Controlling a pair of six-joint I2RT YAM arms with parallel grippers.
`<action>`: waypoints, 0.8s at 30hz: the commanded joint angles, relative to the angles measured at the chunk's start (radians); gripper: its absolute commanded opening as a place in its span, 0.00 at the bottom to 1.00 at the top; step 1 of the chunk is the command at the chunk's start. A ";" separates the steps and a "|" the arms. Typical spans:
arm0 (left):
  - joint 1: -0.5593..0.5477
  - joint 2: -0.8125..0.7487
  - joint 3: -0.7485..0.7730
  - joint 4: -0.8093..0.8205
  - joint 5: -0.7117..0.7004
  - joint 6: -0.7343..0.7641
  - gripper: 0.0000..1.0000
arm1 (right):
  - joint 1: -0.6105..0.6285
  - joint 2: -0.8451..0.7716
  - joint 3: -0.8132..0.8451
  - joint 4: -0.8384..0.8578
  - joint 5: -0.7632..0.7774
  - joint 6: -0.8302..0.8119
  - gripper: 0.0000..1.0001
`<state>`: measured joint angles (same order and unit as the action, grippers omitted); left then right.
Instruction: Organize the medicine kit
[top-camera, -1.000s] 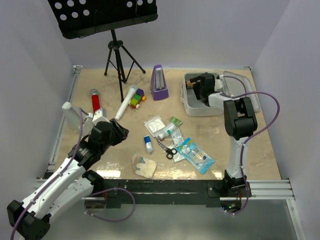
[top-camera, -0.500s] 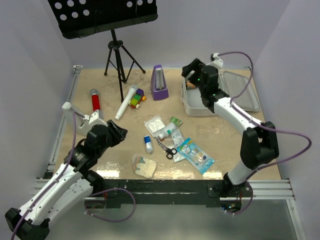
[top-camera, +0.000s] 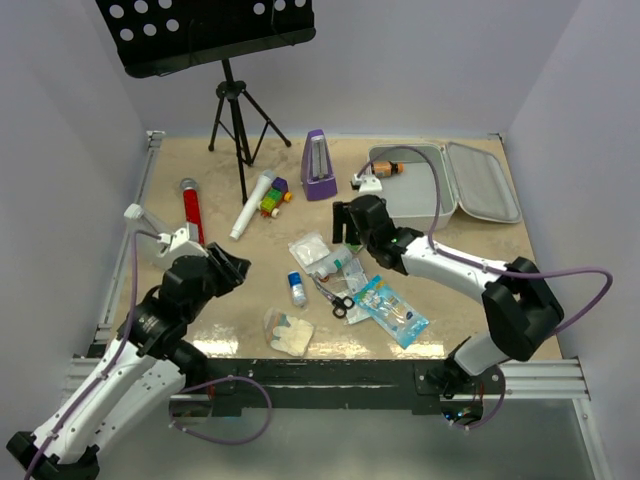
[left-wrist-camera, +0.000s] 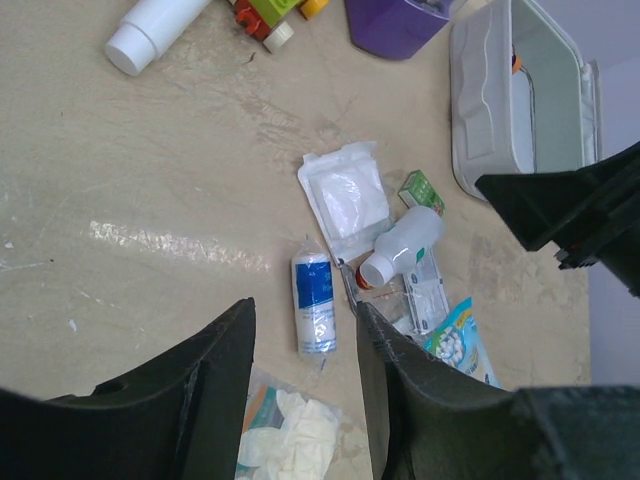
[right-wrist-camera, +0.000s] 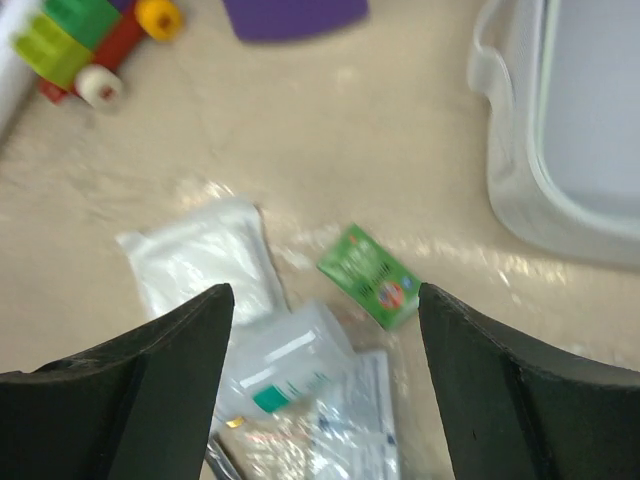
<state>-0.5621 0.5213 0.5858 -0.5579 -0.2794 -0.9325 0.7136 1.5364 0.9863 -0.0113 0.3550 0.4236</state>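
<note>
The medicine kit (top-camera: 405, 205) lies open at the back right, lid (top-camera: 485, 185) flat beside it, with a small orange item (top-camera: 388, 170) inside. My right gripper (top-camera: 345, 222) hovers open over the supplies, with a green box (right-wrist-camera: 368, 275), a clear bottle (right-wrist-camera: 285, 365) and a gauze packet (right-wrist-camera: 200, 260) below its jaws (right-wrist-camera: 325, 295). Around them lie scissors (top-camera: 335, 298) and a blue cotton packet (top-camera: 392, 310). My left gripper (top-camera: 232, 268) hangs open and empty above the table; a blue-labelled roll (left-wrist-camera: 315, 305) and a bag of gloves (left-wrist-camera: 290, 440) show between its fingers (left-wrist-camera: 225, 370).
A purple metronome (top-camera: 319, 167) stands left of the kit. A music stand's tripod (top-camera: 238, 125), a white tube (top-camera: 252, 205), a toy block car (top-camera: 275, 197) and a red-handled tool (top-camera: 190, 205) occupy the back left. Walls close in three sides.
My right arm has swung out of the kit, forward and left, up over the pile of supplies. The left arm has barely shifted.
</note>
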 joint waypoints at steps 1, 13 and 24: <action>0.005 -0.020 -0.059 0.042 0.057 -0.022 0.49 | -0.003 -0.134 -0.101 -0.036 0.041 0.099 0.80; 0.004 0.065 -0.106 0.108 0.140 0.001 0.47 | 0.134 -0.105 -0.143 -0.033 0.056 0.035 0.95; 0.005 0.054 -0.162 0.141 0.203 -0.003 0.47 | 0.303 0.067 0.080 -0.277 0.256 -0.086 0.98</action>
<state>-0.5621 0.5865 0.4431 -0.4675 -0.1173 -0.9401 1.0172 1.5898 1.0130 -0.2043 0.5255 0.3721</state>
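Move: The blue roll lies about 11 cm back and 11 cm left of the right hand, some 12 cm below it. The scissors are about 13 cm back and 2 cm left, the white bottle only 3 cm back and 1 cm left, and the gauze pack 8 cm left and 1 cm ahead, all similarly low. From the left hand, the blue roll is roughly 11 cm right, 2 cm ahead and 16 cm below. Right hand, opening wider, draws back 9 cm, then left towards the blue roll; left hand sinks 6 cm. ##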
